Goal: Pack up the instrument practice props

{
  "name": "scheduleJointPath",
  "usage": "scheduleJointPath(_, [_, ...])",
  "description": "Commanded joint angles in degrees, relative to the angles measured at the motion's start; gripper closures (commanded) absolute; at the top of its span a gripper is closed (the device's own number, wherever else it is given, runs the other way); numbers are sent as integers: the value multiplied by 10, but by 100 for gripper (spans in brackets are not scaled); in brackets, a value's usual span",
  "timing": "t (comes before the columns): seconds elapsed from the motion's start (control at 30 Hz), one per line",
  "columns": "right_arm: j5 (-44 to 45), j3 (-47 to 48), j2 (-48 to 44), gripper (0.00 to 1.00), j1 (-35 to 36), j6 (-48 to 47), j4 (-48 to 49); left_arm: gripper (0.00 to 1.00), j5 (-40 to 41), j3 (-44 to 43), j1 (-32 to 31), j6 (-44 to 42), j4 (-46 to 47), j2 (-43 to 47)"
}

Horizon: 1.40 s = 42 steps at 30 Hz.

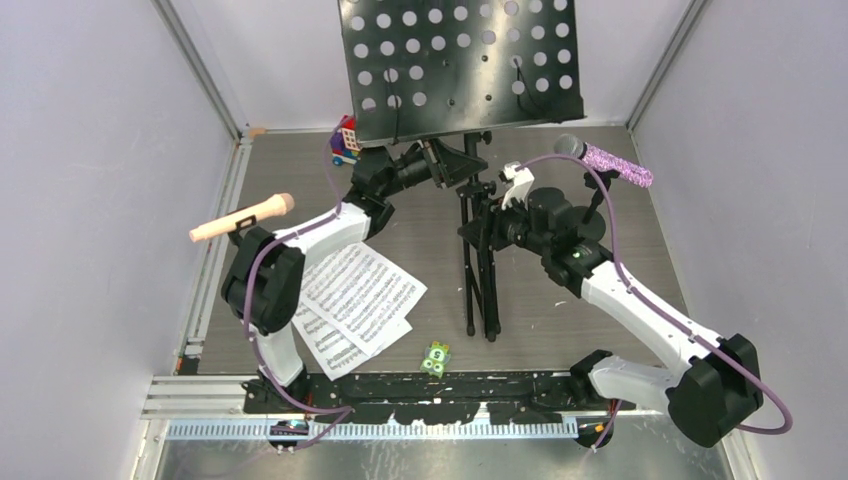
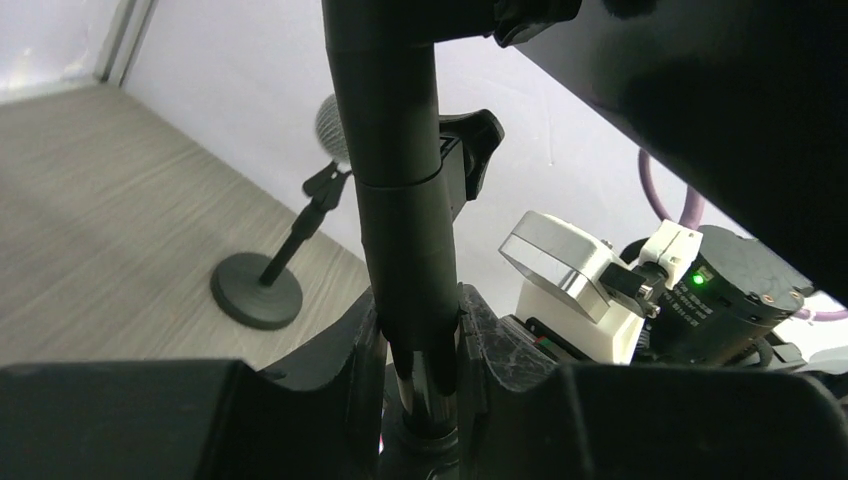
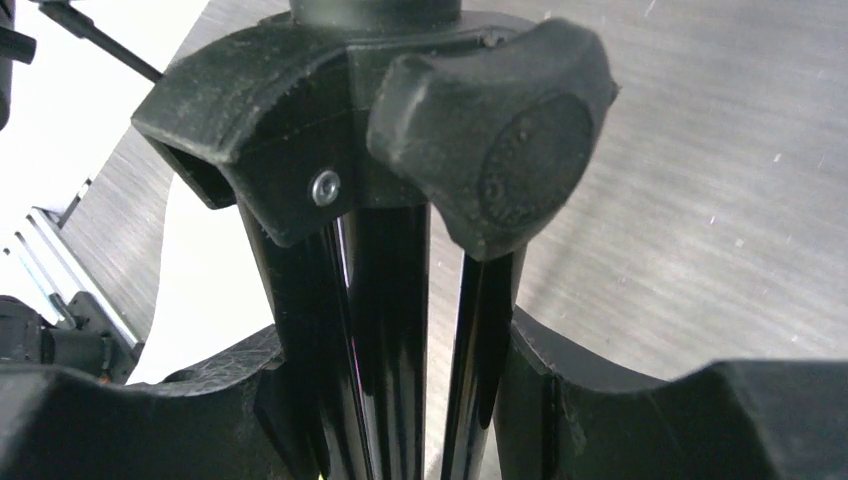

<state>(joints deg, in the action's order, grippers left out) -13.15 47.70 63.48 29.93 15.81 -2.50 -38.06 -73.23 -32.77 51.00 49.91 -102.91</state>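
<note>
The music stand's black perforated desk (image 1: 460,62) stands tilted at the back, its tripod legs (image 1: 480,285) folded together. My left gripper (image 1: 440,162) (image 2: 420,340) is shut on the stand's post (image 2: 395,180) just under the desk. My right gripper (image 1: 487,228) (image 3: 395,400) is shut on the folded legs (image 3: 385,300), below the collar and its knob (image 3: 500,130). White sheet-music pages (image 1: 355,300) lie flat by the left arm. The pink microphone (image 1: 243,218) sits at the left. The purple-glitter microphone (image 1: 605,158) rests on its round-based mount (image 2: 256,290) at the right.
A red-blue toy brick vehicle (image 1: 345,140) sits at the back, beside the left gripper. A small green dotted piece (image 1: 435,357) lies near the front rail (image 1: 400,405). Grey walls close in the table on three sides. The right arm's wrist (image 2: 570,270) is close to the right of the post.
</note>
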Motion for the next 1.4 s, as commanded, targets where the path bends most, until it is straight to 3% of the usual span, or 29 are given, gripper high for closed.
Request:
scheduleJointPath(0.0, [39, 63, -33, 100, -8, 68, 89, 100, 29, 43, 24, -87, 14, 27])
scheduleJointPath(0.37, [55, 111, -3, 99, -8, 145, -1, 100, 33, 50, 59, 60, 103, -74])
scheduleJointPath(0.57, [37, 154, 55, 100, -9, 146, -27, 100, 52, 89, 78, 76, 139, -86])
scheduleJointPath(1.1, [129, 25, 30, 100, -13, 190, 0, 100, 10, 61, 71, 67, 85, -157])
scheduleJointPath(1.37, [208, -69, 17, 99, -15, 188, 94, 100, 1, 23, 51, 57, 46, -209])
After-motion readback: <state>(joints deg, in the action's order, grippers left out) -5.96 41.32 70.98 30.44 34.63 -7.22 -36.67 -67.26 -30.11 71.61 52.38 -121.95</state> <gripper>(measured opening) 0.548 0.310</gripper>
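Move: Bare table, where the held music stand is going down, lies about 33 cm below the left hand and 5 cm farther out. It is some 22 cm straight below the right hand, which holds the folded legs. From the right hand, the green toy sits about 17 cm back and 9 cm left, the sheet music 3 cm back and 25 cm left, and the glitter microphone 19 cm ahead and 28 cm right. Down together and steadily, both hands lower the music stand towards the table, the left, still gripping the pole under the desk, sinking about 19 cm and easing a little forward while it rolls the pole's top forward nearly 40 degrees. The right keeps its fingers around the folded legs, sinks some 11 cm, tips down and turns somewhat clockwise. ##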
